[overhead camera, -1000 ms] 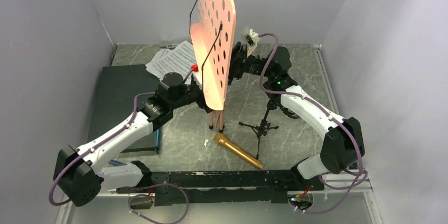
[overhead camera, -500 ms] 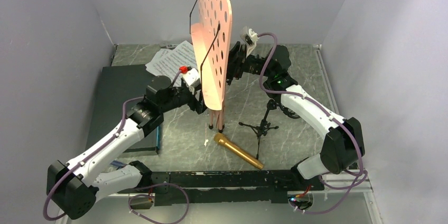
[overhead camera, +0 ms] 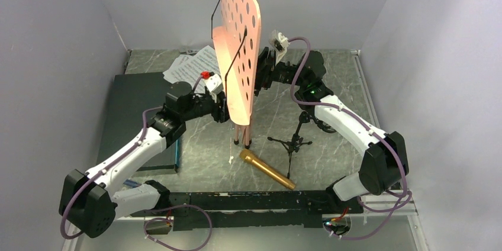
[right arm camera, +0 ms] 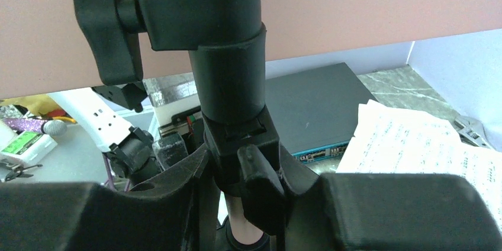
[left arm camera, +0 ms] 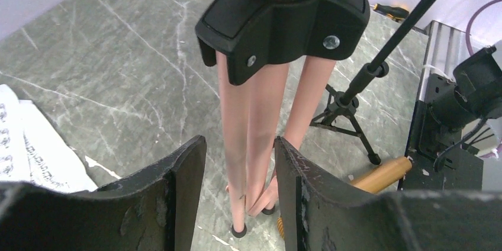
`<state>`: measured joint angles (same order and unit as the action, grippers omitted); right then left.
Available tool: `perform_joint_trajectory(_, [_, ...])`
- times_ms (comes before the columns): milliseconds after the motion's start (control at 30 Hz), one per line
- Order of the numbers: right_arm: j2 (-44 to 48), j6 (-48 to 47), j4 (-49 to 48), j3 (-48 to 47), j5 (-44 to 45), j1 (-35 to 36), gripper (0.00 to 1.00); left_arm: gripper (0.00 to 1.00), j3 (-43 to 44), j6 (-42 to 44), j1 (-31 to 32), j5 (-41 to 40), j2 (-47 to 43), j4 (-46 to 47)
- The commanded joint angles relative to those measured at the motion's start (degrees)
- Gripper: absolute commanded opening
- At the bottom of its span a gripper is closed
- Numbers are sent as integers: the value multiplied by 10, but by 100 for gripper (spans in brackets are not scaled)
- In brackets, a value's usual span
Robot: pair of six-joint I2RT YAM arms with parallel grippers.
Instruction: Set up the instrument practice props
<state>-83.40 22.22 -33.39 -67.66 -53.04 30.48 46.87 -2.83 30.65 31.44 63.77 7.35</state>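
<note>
The pink perforated music stand [overhead camera: 240, 38] stands upright mid-table, its three legs [overhead camera: 243, 132] folded together. My right gripper [overhead camera: 263, 76] is shut on the black clamp collar [right arm camera: 228, 73] of its post, just under the plate. My left gripper [left arm camera: 240, 144] is low at the left, open, with the pink legs [left arm camera: 248, 121] between its fingers and a gap on the left side. The gold microphone [overhead camera: 267, 170] lies in front of the stand. The small black tripod mic stand [overhead camera: 293, 141] stands upright to its right. White sheet-music pages [overhead camera: 192, 67] lie at the back left.
A dark flat case [overhead camera: 133, 109] lies along the left side, under the left arm. Grey walls close in the left, back and right. A black rail [overhead camera: 266, 200] runs along the near edge between the arm bases.
My left arm has turned its wrist and swung in to the stand's legs, and its jaws have narrowed around them. The right gripper and the stand have stayed put.
</note>
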Motion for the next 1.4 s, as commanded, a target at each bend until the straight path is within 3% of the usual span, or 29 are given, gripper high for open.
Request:
perform_joint_trajectory(0, [26,-22,-59,-44,-20,4,0,51,-7,-11,-2,42,9,58])
perform_joint_trajectory(233, [22,-17,-63,-50,-29,4,0,34,-2,-6,-3,32,34,68])
perform_joint_trajectory(367, [20,-20,-59,-54,-30,4,0,5,1,-2,-4,30,35,60])
perform_joint_trajectory(400, [19,-21,-59,-55,-30,4,0,3,2,0,-3,28,34,56])
perform_joint_trajectory(1367, [-17,29,-167,-158,33,4,0,3,-37,62,-4,-184,32,66])
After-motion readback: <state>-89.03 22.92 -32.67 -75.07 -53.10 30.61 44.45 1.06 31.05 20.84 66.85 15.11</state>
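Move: The far leg of the pink music stand's tripod runs down between the left hand's half-open fingers, its middle about 2 cm to the right and 5 cm below, level fore-and-aft. The gold microphone lies some 16 cm back, 10 cm right and 24 cm down; the black mic stand is about 7 cm back, 19 cm right and 17 cm down. From the right hand, already gripping the stand's neck, that leg's middle is roughly 16 cm below and 1 cm back. The left fingers shut on the far tripod leg just below the black hub, after easing about 1 cm right and down. They then drag the leg forward some 3 cm and a little left, turning about 10 degrees counter-clockwise and tipping slightly up. The right hand keeps its grip on the neck and late on shifts about 2.5 cm forward, left and up with the stand. ##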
